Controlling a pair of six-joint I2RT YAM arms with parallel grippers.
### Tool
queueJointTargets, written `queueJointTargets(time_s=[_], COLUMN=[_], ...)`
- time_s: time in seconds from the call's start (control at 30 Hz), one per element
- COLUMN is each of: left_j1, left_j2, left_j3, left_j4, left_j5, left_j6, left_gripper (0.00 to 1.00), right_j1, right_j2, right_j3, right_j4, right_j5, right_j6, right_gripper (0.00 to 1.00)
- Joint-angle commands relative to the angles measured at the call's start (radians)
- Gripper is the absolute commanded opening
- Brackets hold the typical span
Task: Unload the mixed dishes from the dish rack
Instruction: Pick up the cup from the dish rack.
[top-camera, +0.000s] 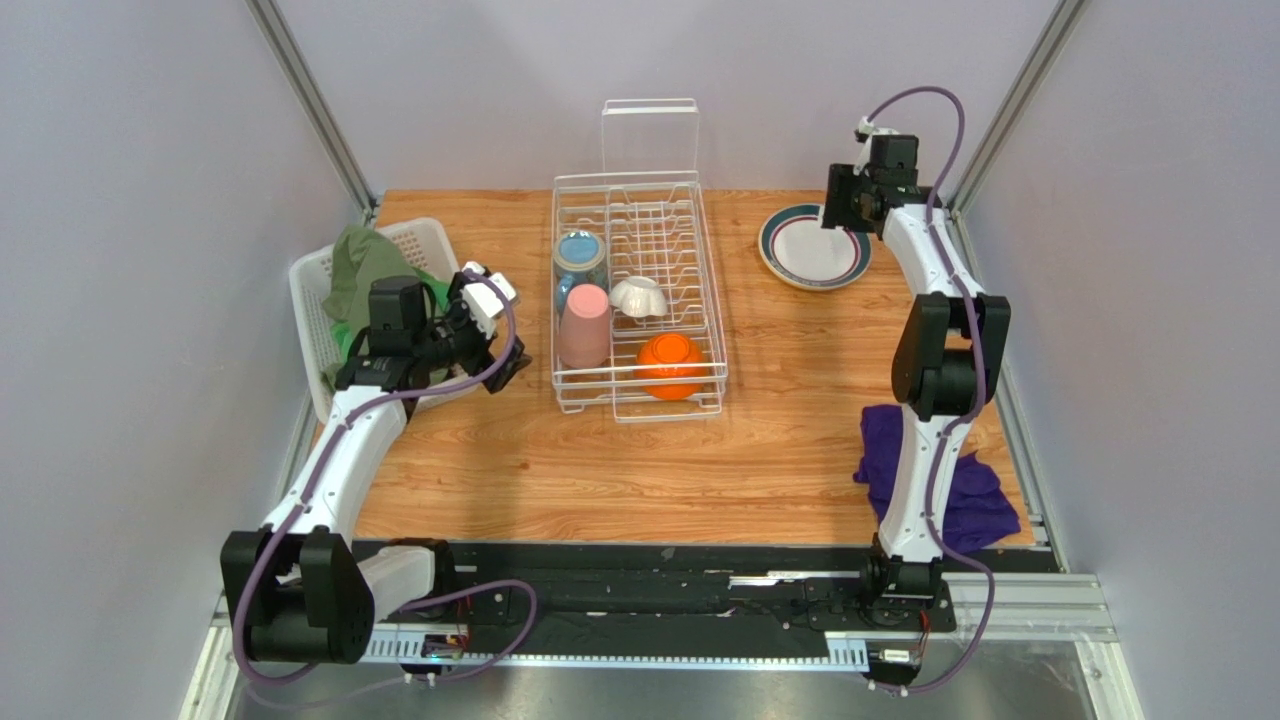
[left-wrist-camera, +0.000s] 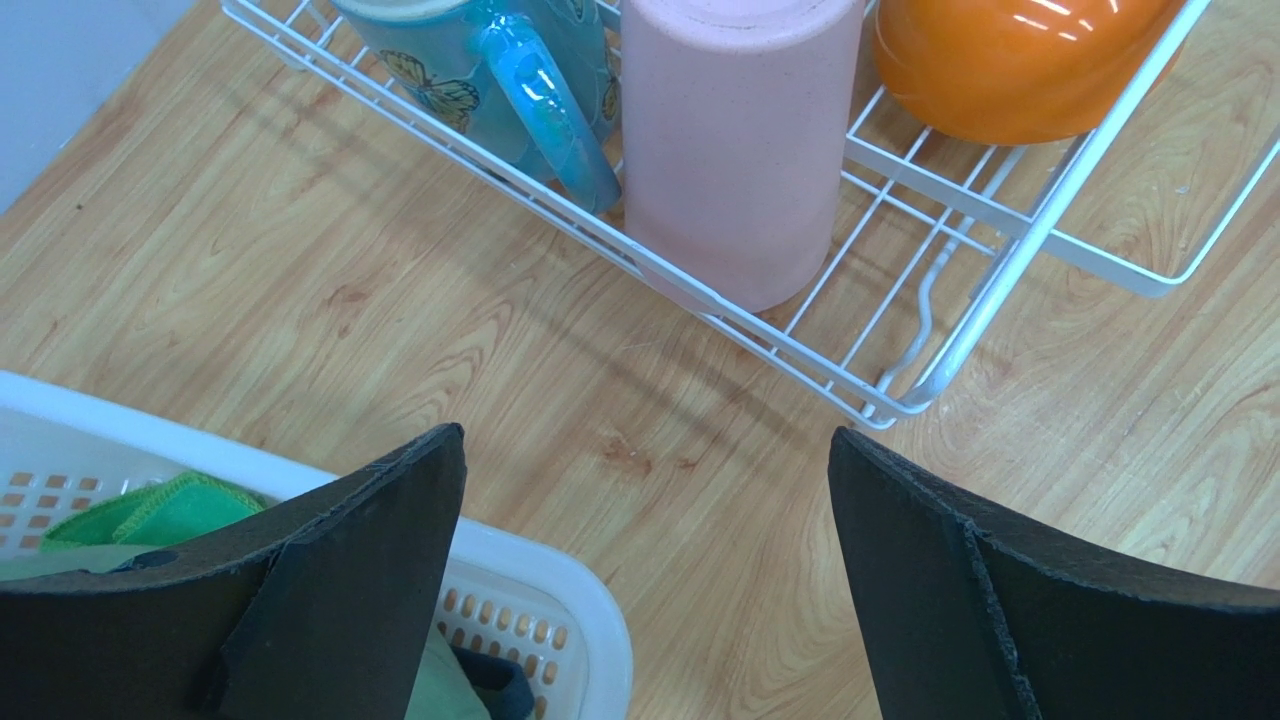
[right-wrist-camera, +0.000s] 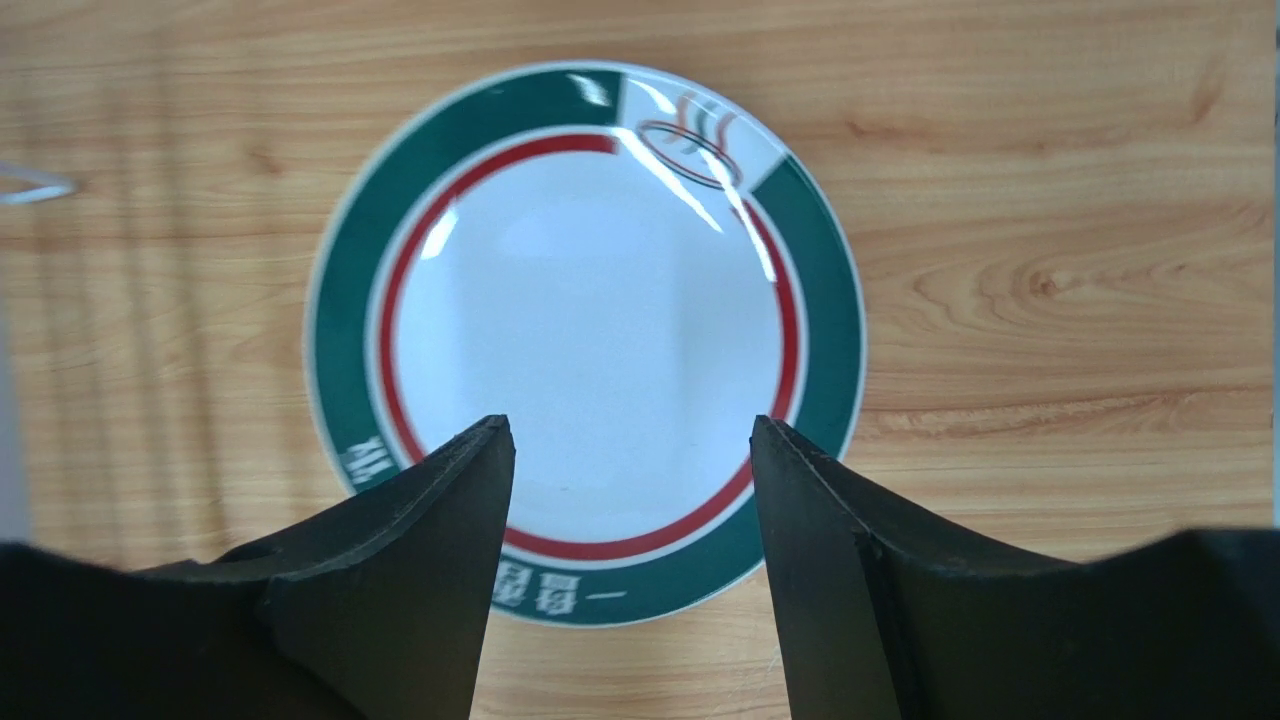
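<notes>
The white wire dish rack (top-camera: 712, 285) stands mid-table. In it are a blue patterned mug (top-camera: 579, 255), a pink cup (top-camera: 585, 326) upside down, a small white cup (top-camera: 642, 297) and an orange bowl (top-camera: 670, 365) upside down. My left gripper (top-camera: 504, 323) hangs open just left of the rack; its wrist view shows the pink cup (left-wrist-camera: 736, 135), mug (left-wrist-camera: 511, 60), bowl (left-wrist-camera: 1007, 60) and rack corner (left-wrist-camera: 962, 323) beyond the empty left gripper (left-wrist-camera: 646, 450). The dark-rimmed white plate (top-camera: 815, 248) lies flat on the table at back right. Above it my right gripper (top-camera: 842, 203) is open, apart from the plate (right-wrist-camera: 586, 300), with nothing between the right gripper (right-wrist-camera: 631, 435) fingers.
A white plastic slatted basket (top-camera: 319, 308) holding green cloth sits at the left edge, its corner (left-wrist-camera: 556, 600) under my left fingers. A purple cloth (top-camera: 939, 488) lies beside the right arm. The rack's upright wire frame rises at its far end.
</notes>
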Motion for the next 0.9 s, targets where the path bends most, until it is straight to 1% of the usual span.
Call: queueJointTargets(time_s=[0.0,0.03,0.07,0.2,0.33,0.37,0.4,0.6,0.73,0.8,0.87], left_j1=[0.005,0.005,0.004,-0.010,-0.055,-0.078,-0.088,-0.148,-0.173,-0.187,-0.200], left_j2=[-0.043,-0.046,-0.046,-0.034,-0.007,0.001,0.010,0.115,0.207,0.245,0.265], left_j3=[0.016,0.027,0.034,0.088,0.149,0.160,0.183,0.289,0.343,0.369,0.381], left_j4=[0.023,0.019,0.016,-0.014,-0.024,-0.028,-0.031,-0.074,-0.071,-0.073,-0.076], left_j5=[0.038,0.047,0.054,0.060,-0.012,-0.021,-0.041,-0.080,-0.112,-0.120,-0.120], left_j6=[-0.028,-0.037,-0.056,-0.116,-0.149,-0.149,-0.148,-0.140,-0.140,-0.142,-0.143], left_gripper=[0.99,0.99,0.99,0.99,0.99,0.99,0.99,0.99,0.99,0.99,0.99], right_j1=[0.043,0.084,0.092,0.129,0.169,0.175,0.183,0.195,0.203,0.203,0.203], right_j2=[-0.160,-0.174,-0.189,-0.260,-0.309,-0.318,-0.326,-0.398,-0.439,-0.465,-0.490], right_j3=[-0.038,-0.058,-0.072,-0.118,-0.161,-0.175,-0.181,-0.239,-0.277,-0.293,-0.314], right_j4=[0.081,0.084,0.088,0.091,0.091,0.090,0.090,0.087,0.088,0.085,0.085], right_j5=[0.009,0.003,-0.001,-0.017,-0.018,-0.018,-0.020,-0.041,-0.063,-0.071,-0.081], right_j6=[-0.056,-0.058,-0.059,-0.056,-0.061,-0.061,-0.061,-0.050,-0.051,-0.053,-0.058], right_gripper=[0.64,0.69,0.77,0.79,0.81,0.85,0.87,0.90,0.94,1.00,1.00])
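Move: The pink cup stands upside down in the rack, about 9 cm ahead of the left hand, 11 cm to its right and 6 cm below. From that cup, the blue mug is some 11 cm farther out and 2 cm to the left, the white bowl 6 cm farther out and 6 cm right, the orange bowl 4 cm nearer and 11 cm right. From the right hand, the cup lies about 39 cm left and 15 cm back, nearly level in height. Left hand arcs right, forward and up some 8 cm towards the cup; right hand climbs left and back, opening. ##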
